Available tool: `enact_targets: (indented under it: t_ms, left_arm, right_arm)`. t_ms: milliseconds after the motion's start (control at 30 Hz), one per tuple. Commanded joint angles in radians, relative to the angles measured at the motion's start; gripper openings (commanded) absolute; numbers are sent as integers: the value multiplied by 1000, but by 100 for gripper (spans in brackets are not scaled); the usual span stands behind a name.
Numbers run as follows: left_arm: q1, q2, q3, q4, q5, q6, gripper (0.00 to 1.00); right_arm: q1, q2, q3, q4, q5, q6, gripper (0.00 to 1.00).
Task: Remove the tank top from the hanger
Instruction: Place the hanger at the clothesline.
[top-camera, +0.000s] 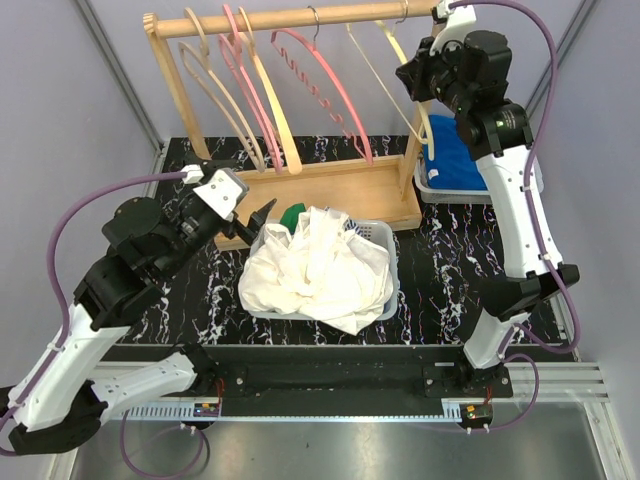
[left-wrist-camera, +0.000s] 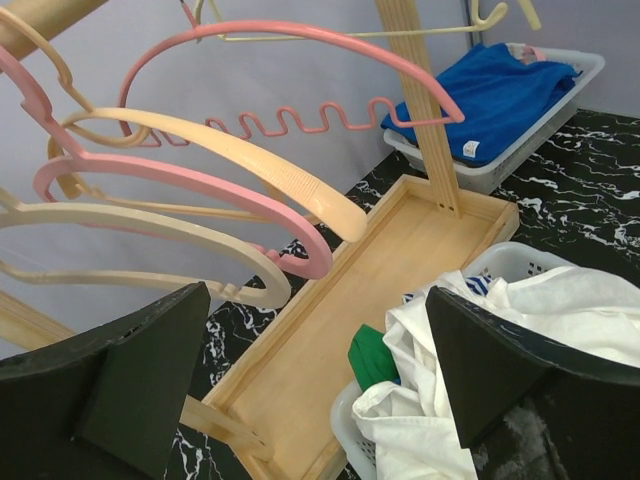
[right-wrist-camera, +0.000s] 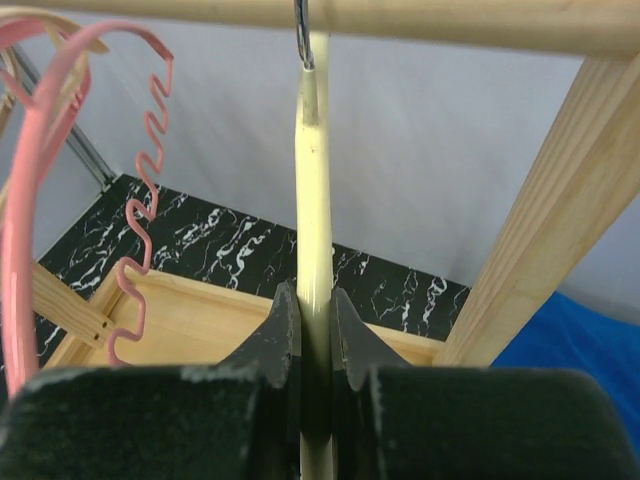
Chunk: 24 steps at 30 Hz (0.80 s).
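Observation:
My right gripper (top-camera: 416, 88) (right-wrist-camera: 315, 310) is shut on a bare cream hanger (top-camera: 405, 60) (right-wrist-camera: 314, 200), which hangs by its hook from the wooden rod (top-camera: 290, 18) near the rack's right post. No garment hangs on it. A heap of white clothes (top-camera: 315, 265) (left-wrist-camera: 560, 310) fills the white basket (top-camera: 385, 235) in front of the rack; I cannot tell which piece is the tank top. My left gripper (top-camera: 268, 212) (left-wrist-camera: 315, 295) stands open and empty over the basket's back left corner.
Several bare pink and cream hangers (top-camera: 260, 90) (left-wrist-camera: 220, 170) hang along the rod. The rack's wooden base tray (top-camera: 340, 185) (left-wrist-camera: 400, 260) lies behind the basket. A green garment (top-camera: 291, 213) (left-wrist-camera: 375, 355) shows at the basket's edge. A bin of blue cloth (top-camera: 450, 165) (left-wrist-camera: 500, 90) stands at the right.

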Motion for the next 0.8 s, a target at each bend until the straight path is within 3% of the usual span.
enact_targets:
  t_ms: [0,267,367,400,467,533,700,767]
  left_arm:
    - [-2,-23,-15,80,-33,-5,99]
    - [-1,-17,10,94,-26,-5,99]
    - [22,17,65,119,-98,-90,99]
    - [27,23,74,126,-102,-98,99]
    - [37,30,94,125,-138,-120,99]
    - [53,49,110,104,-154,-135,99]
    - [184,69,159,65,-95,-166,99]
    - [244,84,188,51,-64,-164,99]
  right_arm:
    - [-6,-16,-63,42,-9,13,0]
    - [-12,-72,-180,94,-17,13,0]
    - [-12,-87,-233,111,-31,43,4]
    - [-12,-93,-247,114,-38,45,24]
    - [-12,-118,-285,114,-41,56,39]
    - [-12,-162,-313,114,-15,59,68]
    - [-12,-315,-472,122,34,60,97]
    - [-12,-420,-569,139,28,66,100]
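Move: The clothesline bar, where the yellow hanger's hook already sits over it, is roughly 10 cm ahead of the right hand, level sideways and about 8 cm above; this hand grips the hanger's near shoulder. The nearest pink hanger lies some 16 cm to this hand's left, 1 cm ahead and 3 cm lower, and the rack's right post about 8 cm ahead, 7 cm to the right and 10 cm lower. From the left hand, that spot on the bar is roughly 34 cm ahead, 32 cm right and 10 cm above. The yellow hanger, still pinched in the right fingers, is lowered about 2.5 cm with a slight forward shift to set its hook on the clothesline bar; the right hand pauses, opens wide to let go, then sinks another 5 cm and draws back about 4 cm, tipping some 10 degrees down. Later the empty, open left hand swings left, up and forward, away from the basket, turning counter-clockwise. ##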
